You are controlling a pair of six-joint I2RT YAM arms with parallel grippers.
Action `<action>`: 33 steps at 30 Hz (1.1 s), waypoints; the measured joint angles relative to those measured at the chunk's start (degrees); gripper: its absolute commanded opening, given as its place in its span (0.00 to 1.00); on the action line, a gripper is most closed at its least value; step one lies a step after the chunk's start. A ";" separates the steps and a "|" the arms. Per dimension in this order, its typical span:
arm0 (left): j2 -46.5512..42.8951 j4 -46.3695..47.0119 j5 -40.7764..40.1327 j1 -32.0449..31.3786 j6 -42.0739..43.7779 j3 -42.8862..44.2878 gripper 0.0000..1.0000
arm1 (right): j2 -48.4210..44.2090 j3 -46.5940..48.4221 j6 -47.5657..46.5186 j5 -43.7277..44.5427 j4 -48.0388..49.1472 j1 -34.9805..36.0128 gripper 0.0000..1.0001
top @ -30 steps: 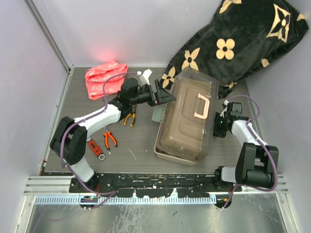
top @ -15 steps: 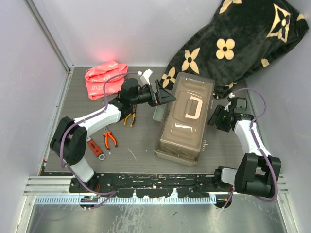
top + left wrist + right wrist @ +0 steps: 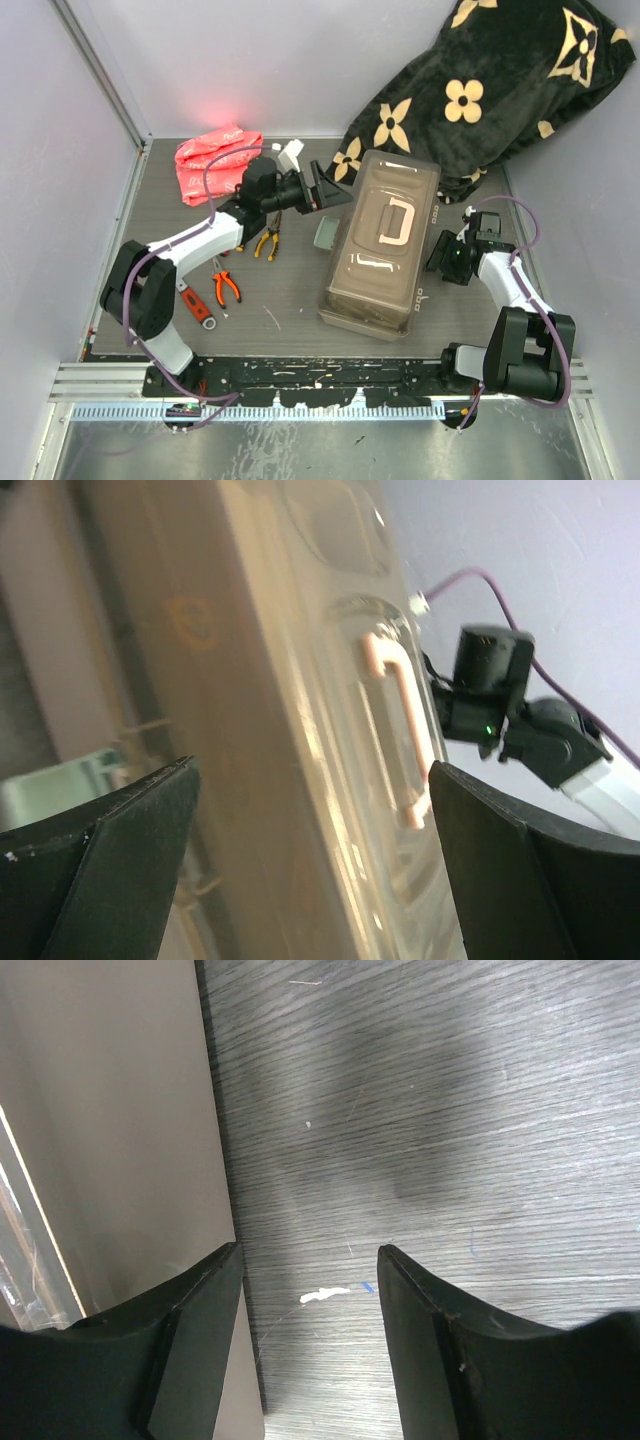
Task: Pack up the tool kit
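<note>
The brown translucent toolbox (image 3: 375, 270) lies shut in the middle of the table, its beige handle (image 3: 396, 221) on top. My left gripper (image 3: 337, 193) is open and empty at the box's far left edge. In the left wrist view the lid (image 3: 270, 710) and handle (image 3: 398, 725) fill the gap between the open jaws (image 3: 310, 880). My right gripper (image 3: 438, 257) is open and empty beside the box's right wall (image 3: 110, 1130), above bare table (image 3: 310, 1260). Yellow pliers (image 3: 267, 241), orange pliers (image 3: 226, 287) and a red wrench (image 3: 197, 305) lie left of the box.
A grey tray piece (image 3: 325, 234) lies against the box's left side. A red bag (image 3: 214, 163) sits at the back left. The black flower-patterned blanket (image 3: 490, 90) is heaped at the back right. Grey walls enclose the table.
The toolbox lid, raised and tilted a second ago, has come down shut. My left gripper has drawn back a little to the left. My right gripper swung up, then dropped beside the box.
</note>
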 measured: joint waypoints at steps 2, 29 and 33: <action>0.00 -0.04 -1.29 1.79 0.02 -0.02 0.98 | 0.11 0.00 -0.02 -0.04 0.09 0.00 0.62; 7.19 -12.09 -7.89 1.07 8.02 5.20 0.98 | 0.85 0.00 -0.28 -0.24 0.26 -0.11 0.62; 7.06 -12.02 -7.67 0.04 8.09 5.70 0.99 | 0.85 0.00 -0.79 0.00 0.20 -0.17 0.62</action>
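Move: The middle of the toolbox lid lies about 10 cm to the right of my left hand, 9 cm back towards me and some 6 cm lower; the lid's long left side passes just right of my fingers. The flipped-open green latch is roughly 7 cm back, 2 cm left and 13 cm below. Yellow pliers lie about 16 cm left, 10 cm back, 23 cm down. From my right hand the lid's middle is some 12 cm left, 6 cm ahead and 10 cm up. I swing my left hand forward and left, clear of the lid's side, then dip it about 8 cm beside the box, tipping the wide-open fingers down some 15 degrees. From there I come back to the right about 5 cm, easing back and slightly up, towards the seam above the open latch, where the upper finger seems to bear on the lid's side. ##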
